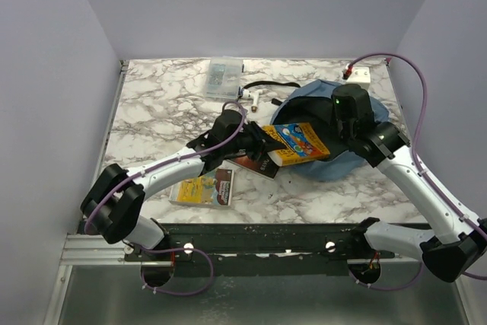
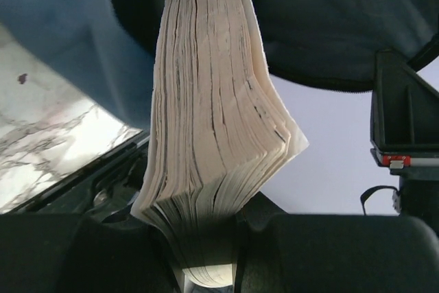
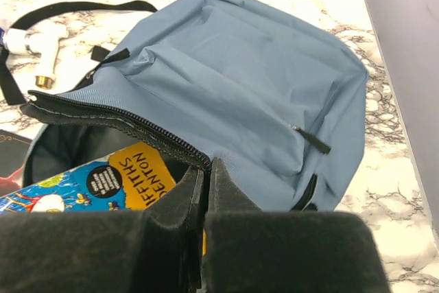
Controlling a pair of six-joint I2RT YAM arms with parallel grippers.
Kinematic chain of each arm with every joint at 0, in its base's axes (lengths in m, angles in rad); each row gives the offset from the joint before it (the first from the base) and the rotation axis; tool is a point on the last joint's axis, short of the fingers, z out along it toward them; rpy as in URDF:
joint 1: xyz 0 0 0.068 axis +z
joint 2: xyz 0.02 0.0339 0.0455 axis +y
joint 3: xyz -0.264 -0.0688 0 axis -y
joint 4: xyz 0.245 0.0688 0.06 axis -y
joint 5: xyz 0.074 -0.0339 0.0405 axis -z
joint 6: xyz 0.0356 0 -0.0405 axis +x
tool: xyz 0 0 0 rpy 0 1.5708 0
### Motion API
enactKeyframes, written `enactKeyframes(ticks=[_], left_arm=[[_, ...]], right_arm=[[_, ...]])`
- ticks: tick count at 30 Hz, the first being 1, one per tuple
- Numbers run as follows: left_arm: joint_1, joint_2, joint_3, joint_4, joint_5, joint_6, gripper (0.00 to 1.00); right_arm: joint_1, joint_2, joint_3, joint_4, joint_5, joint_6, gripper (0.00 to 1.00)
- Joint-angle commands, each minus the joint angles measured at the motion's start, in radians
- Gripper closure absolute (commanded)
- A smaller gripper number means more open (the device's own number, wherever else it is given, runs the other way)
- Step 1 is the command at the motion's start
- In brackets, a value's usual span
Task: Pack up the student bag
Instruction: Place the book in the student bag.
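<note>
The student bag [image 1: 346, 159], dusty blue with a black zip, lies at the right middle of the table with its mouth open to the left. My left gripper [image 1: 264, 144] is shut on a thick book with a yellow and blue cover [image 1: 300, 142], whose far end reaches into the bag's mouth. In the left wrist view the book's pages [image 2: 212, 135] rise from between the jaws toward the bag's dark inside [image 2: 329, 25]. My right gripper [image 3: 207, 169] is shut on the bag's zip edge [image 3: 137, 125], holding the upper flap [image 3: 240, 80] up over the book's cover [image 3: 103, 180].
A dark book [image 1: 255, 164] lies under my left gripper and another book [image 1: 204, 188] nearer the front edge. A clear plastic box [image 1: 224, 78] and a small white object [image 1: 255, 97] sit at the back. A white box with a cable [image 1: 359, 75] is at the back right. The bag's black strap [image 3: 75, 8] trails to the left.
</note>
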Motion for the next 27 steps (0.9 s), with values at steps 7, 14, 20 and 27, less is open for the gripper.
enactKeyframes(ticks=[7, 14, 20, 27], left_arm=[[-0.073, 0.077, 0.108, 0.135, -0.217, -0.205, 1.00], [-0.121, 0.288, 0.226, 0.220, -0.320, -0.303, 1.00], [-0.174, 0.506, 0.460, 0.224, -0.509, -0.229, 1.00], [-0.202, 0.805, 0.776, 0.228, -0.637, -0.144, 1.00]], right_arm=[[0.000, -0.078, 0.032, 0.052, -0.049, 0.045, 1.00], [0.000, -0.096, 0.019, 0.039, -0.119, 0.107, 1.00], [0.000, -0.128, 0.011, 0.012, -0.138, 0.112, 1.00], [0.000, -0.139, 0.025, -0.034, -0.181, 0.134, 1.00]])
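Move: The left hand still grips the blue-and-yellow book, whose far end already points into the open student bag. The bag's middle lies roughly 20 cm to that hand's right, 8 cm ahead and 13 cm below. The dark book is 3 cm left, 3 cm back and 19 cm down, the white plug 5 cm left, 15 cm ahead and 18 cm down. From the right hand, pinching the upper lip, the bag's middle is about 19 cm below, 3 cm left, level fore and aft. Keeping its pinch on the book, the left hand pushes it through the bag's mouth, slowly at first, then faster: some 15 cm right and 12 cm forward, sinking about 5 cm in the second half, swinging some 20 degrees counter-clockwise. The right hand keeps hold of the upper lip, easing back a couple of centimetres and slightly left and up. ##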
